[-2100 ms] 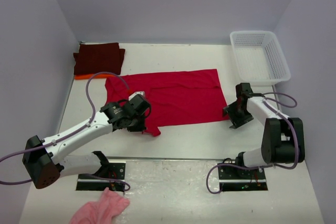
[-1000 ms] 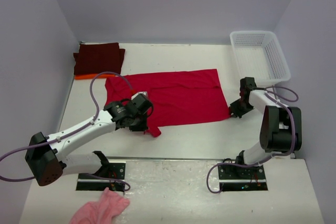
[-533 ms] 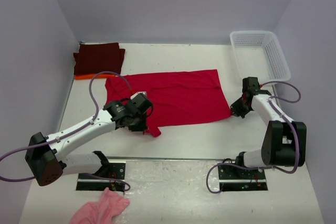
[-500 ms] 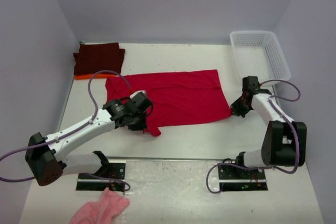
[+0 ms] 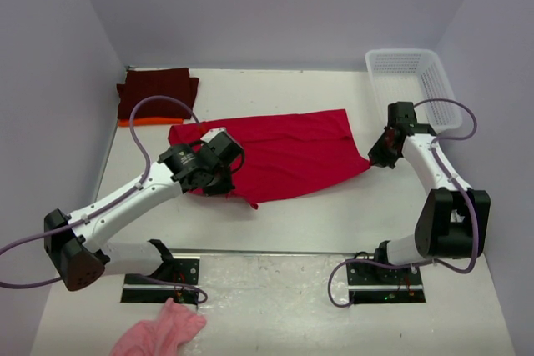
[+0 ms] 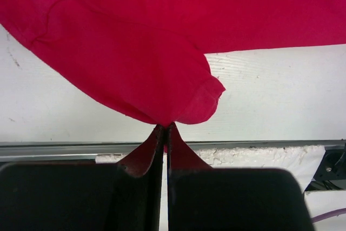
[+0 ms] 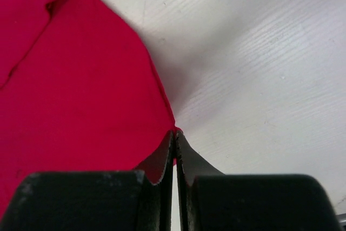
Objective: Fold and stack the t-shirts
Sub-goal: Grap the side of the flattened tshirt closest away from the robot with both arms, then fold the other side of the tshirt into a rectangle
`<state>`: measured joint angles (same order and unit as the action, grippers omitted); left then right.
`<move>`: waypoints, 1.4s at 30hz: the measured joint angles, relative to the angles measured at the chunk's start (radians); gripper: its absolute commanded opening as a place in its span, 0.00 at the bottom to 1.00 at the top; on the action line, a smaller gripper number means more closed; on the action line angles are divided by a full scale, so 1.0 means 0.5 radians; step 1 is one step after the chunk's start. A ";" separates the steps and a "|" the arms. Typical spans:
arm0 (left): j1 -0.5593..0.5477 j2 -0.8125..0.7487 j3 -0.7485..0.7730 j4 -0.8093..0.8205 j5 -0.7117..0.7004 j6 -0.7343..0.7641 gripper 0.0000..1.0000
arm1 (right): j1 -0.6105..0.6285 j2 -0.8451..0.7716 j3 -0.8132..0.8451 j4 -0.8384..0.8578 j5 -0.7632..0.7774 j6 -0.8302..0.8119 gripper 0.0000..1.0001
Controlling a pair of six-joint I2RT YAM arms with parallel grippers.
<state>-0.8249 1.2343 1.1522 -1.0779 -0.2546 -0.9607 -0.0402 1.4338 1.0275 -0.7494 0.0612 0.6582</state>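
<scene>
A bright red t-shirt (image 5: 284, 149) lies spread across the middle of the table. My left gripper (image 5: 222, 176) is shut on its near left edge, and in the left wrist view the red fabric (image 6: 135, 41) is pinched at the tips of that gripper (image 6: 165, 127) and hangs lifted off the table. My right gripper (image 5: 375, 158) is shut on the shirt's near right corner; the right wrist view shows the gripper (image 7: 175, 132) closed on the cloth corner (image 7: 81, 90). A folded dark maroon t-shirt (image 5: 157, 91) rests on an orange t-shirt (image 5: 133, 122) at the back left.
A white mesh basket (image 5: 401, 54) stands at the back right by the wall. A small pink fluffy cloth (image 5: 158, 333) lies at the near edge, in front of the left arm's base. Side walls close in left and right.
The right gripper reached the shirt's near right corner and shut on it. Both grippers then rose and moved away from the bases, lifting the shirt's near edge.
</scene>
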 measured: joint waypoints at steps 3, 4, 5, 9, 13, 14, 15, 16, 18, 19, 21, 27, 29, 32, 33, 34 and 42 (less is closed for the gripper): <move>0.007 0.018 0.011 -0.063 -0.033 -0.032 0.00 | 0.001 0.037 0.063 -0.005 0.003 -0.050 0.00; 0.014 0.018 0.014 -0.087 -0.045 -0.040 0.00 | 0.002 0.040 0.078 -0.015 0.003 -0.065 0.00; 0.027 0.014 0.016 -0.106 -0.061 -0.048 0.00 | 0.002 0.046 0.097 -0.031 0.004 -0.077 0.00; 0.151 0.013 0.018 -0.164 -0.091 -0.043 0.00 | 0.002 0.103 0.229 -0.081 0.001 -0.120 0.00; 0.331 0.016 0.040 -0.187 -0.108 0.019 0.00 | 0.002 0.140 0.302 -0.092 -0.003 -0.153 0.00; 0.378 0.020 0.059 -0.188 -0.112 0.043 0.00 | 0.002 0.146 0.314 -0.095 -0.005 -0.159 0.00; 0.401 0.024 0.071 -0.188 -0.114 0.072 0.00 | 0.002 0.156 0.327 -0.101 -0.008 -0.169 0.00; 0.455 0.040 0.107 -0.188 -0.118 0.096 0.00 | 0.002 0.166 0.339 -0.105 -0.009 -0.177 0.00; 0.520 0.076 0.164 -0.179 -0.128 0.153 0.00 | 0.003 0.179 0.354 -0.104 -0.016 -0.194 0.00; 0.549 0.099 0.198 -0.185 -0.130 0.182 0.00 | 0.005 0.185 0.364 -0.113 -0.018 -0.204 0.00; 0.591 0.159 0.275 -0.178 -0.135 0.245 0.00 | 0.006 0.198 0.381 -0.119 -0.024 -0.219 0.00; 0.616 0.327 0.531 -0.175 -0.142 0.385 0.00 | 0.021 0.200 0.418 -0.150 -0.024 -0.254 0.00; 0.616 0.355 0.590 -0.177 -0.150 0.412 0.00 | 0.029 0.204 0.455 -0.172 -0.023 -0.258 0.00; 0.632 0.383 0.643 -0.173 -0.164 0.451 0.00 | 0.043 0.240 0.552 -0.212 -0.024 -0.263 0.00; 0.644 0.390 0.648 -0.171 -0.166 0.462 0.00 | 0.047 0.263 0.597 -0.227 -0.024 -0.266 0.00; 0.660 0.397 0.649 -0.170 -0.170 0.476 0.00 | 0.050 0.289 0.641 -0.240 -0.025 -0.271 0.00; 0.845 0.457 0.607 -0.092 -0.171 0.585 0.00 | 0.117 0.614 1.017 -0.340 -0.036 -0.311 0.00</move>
<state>-0.4023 1.4628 1.4559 -1.1240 -0.3401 -0.6682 0.0185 1.7409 1.5360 -0.9192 0.0433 0.5026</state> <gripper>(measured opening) 0.008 0.006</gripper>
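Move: Both grippers already pinch the red t-shirt's near side off the table. From the left one, the shirt's far left corner lies about 28 cm ahead, 20 cm left and 15 cm below, with the dark folded stack roughly 11 cm beyond that corner and 7 cm farther left. From the right one, the shirt's far right corner is some 22 cm ahead, 6 cm left and 8 cm below; the white basket sits about 26 cm ahead and 16 cm right, 5 cm below. Keep both grippers shut on the lifted near side and carry it over the shirt towards the far corners. Swing the left gripper leftward first, then forward and up, then left and forward again, sinking slightly: about 12 cm forward and 9 cm left overall. Take the right one some 9 cm forward and 5 cm up, easing midway; turn both slightly counter-clockwise. ##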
